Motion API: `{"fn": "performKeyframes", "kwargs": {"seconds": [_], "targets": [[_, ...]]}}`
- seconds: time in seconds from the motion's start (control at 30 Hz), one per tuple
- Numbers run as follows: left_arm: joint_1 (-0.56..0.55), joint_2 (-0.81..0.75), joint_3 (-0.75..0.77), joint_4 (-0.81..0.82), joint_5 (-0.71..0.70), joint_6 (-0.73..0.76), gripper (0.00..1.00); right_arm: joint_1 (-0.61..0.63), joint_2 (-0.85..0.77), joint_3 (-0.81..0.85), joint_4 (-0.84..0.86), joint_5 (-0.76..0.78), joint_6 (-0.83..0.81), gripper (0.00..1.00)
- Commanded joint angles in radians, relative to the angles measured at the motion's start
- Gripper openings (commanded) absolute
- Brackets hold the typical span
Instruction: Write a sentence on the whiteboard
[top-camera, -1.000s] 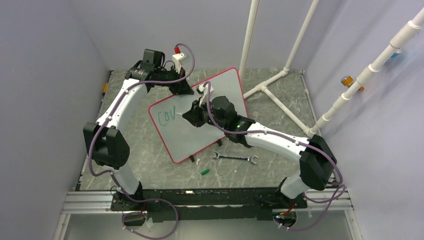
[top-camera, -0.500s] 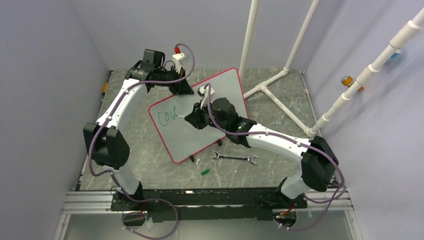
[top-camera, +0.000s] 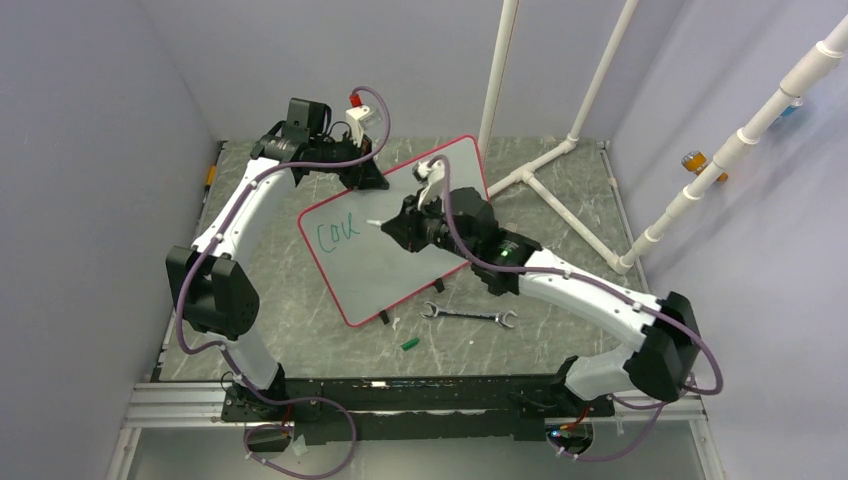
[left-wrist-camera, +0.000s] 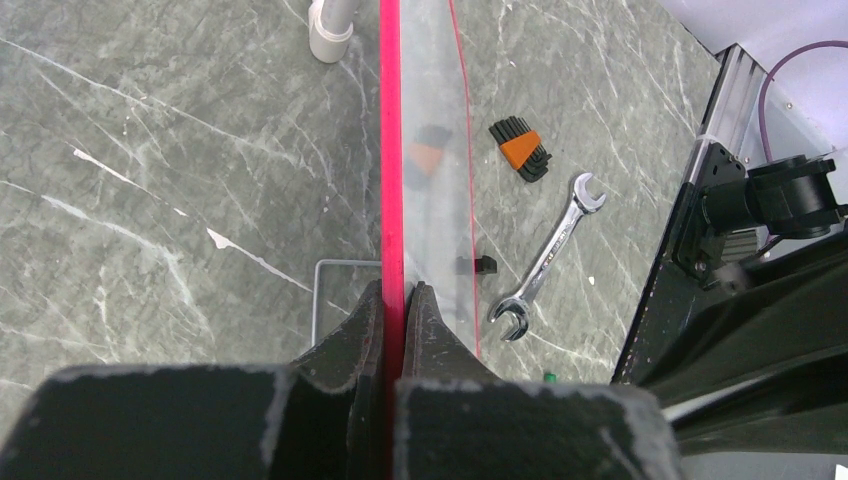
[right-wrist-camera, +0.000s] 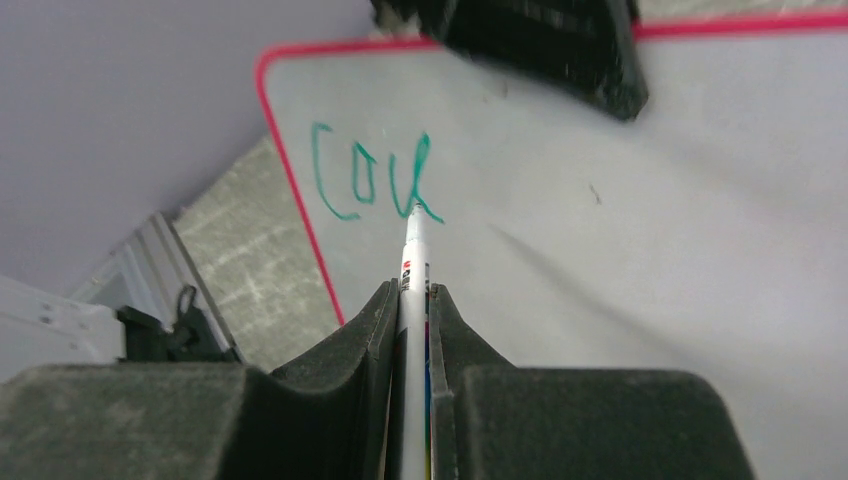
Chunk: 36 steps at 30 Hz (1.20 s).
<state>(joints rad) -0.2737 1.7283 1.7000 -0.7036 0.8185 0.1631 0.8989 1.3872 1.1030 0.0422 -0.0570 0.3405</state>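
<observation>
The whiteboard (top-camera: 385, 275), white with a thin red rim, stands tilted on the table. My left gripper (top-camera: 366, 180) is shut on its far edge; in the left wrist view the jaws (left-wrist-camera: 393, 290) pinch the red rim (left-wrist-camera: 391, 150). The sentence (top-camera: 336, 232) is three green letters, "Cou", near the board's left end. My right gripper (top-camera: 397, 226) is shut on a white marker (right-wrist-camera: 414, 258). The marker's tip is lifted clear of the last green stroke of the sentence (right-wrist-camera: 365, 183) on the whiteboard (right-wrist-camera: 620, 260).
A steel wrench (top-camera: 468, 316) and a small green cap (top-camera: 409, 343) lie on the table in front of the board. An orange and black hex key set (left-wrist-camera: 520, 150) lies beyond the board's edge. White pipe framing (top-camera: 540, 170) rises at the back right.
My right gripper has risen with the marker away from the board. The last green letter has gained a stroke. The left arm has not moved.
</observation>
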Motion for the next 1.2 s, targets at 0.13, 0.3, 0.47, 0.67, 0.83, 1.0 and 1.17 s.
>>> {"fn": "performKeyframes", "kwargs": {"seconds": [0.13,0.3,0.47,0.67,0.83,1.0,1.17], "targets": [[-0.031,-0.019,-0.012,-0.021,-0.123,0.102,0.00,-0.027,-0.129,0.223,-0.192,0.270,0.226,0.00],[-0.033,-0.023,-0.025,-0.009,-0.128,0.099,0.00,-0.065,-0.116,0.398,-0.362,0.356,0.370,0.00],[-0.034,-0.018,-0.028,-0.006,-0.134,0.098,0.00,-0.077,-0.084,0.529,-0.498,0.471,0.493,0.00],[-0.036,-0.010,-0.021,-0.009,-0.138,0.095,0.00,-0.078,-0.043,0.612,-0.565,0.521,0.544,0.00],[-0.040,-0.017,-0.034,0.003,-0.141,0.092,0.00,-0.077,-0.064,0.594,-0.555,0.515,0.549,0.00],[-0.040,-0.012,-0.030,0.000,-0.139,0.091,0.00,-0.078,-0.083,0.572,-0.527,0.477,0.528,0.00],[-0.043,-0.014,-0.033,0.006,-0.143,0.089,0.00,-0.076,-0.085,0.527,-0.510,0.403,0.500,0.00]]}}
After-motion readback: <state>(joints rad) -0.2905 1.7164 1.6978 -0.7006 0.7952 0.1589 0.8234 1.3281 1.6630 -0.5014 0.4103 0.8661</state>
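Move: The slanted whiteboard's middle lies about 11 cm ahead of the right hand and 12 cm below, neither left nor right; the green letters near the board's upper left are about 4 cm ahead, 11 cm to the left and 5 cm lower. The left gripper on the upper edge is some 11 cm ahead, 2 cm left and level. From the left hand the board's middle is 12 cm below and 4 cm to the right. With the third letter already written, the right hand carries the still-gripped marker swiftly up by nearly 20 cm and about 10 cm to the right, with a smaller forward part, away from the green letters and clear of the board, settling a centimetre or two at the end. On the way the wrist rolls and swings some 30 degrees clockwise, bringing the marker from forward-left to mostly forward, while the left fingers keep pinching the board's upper edge. ##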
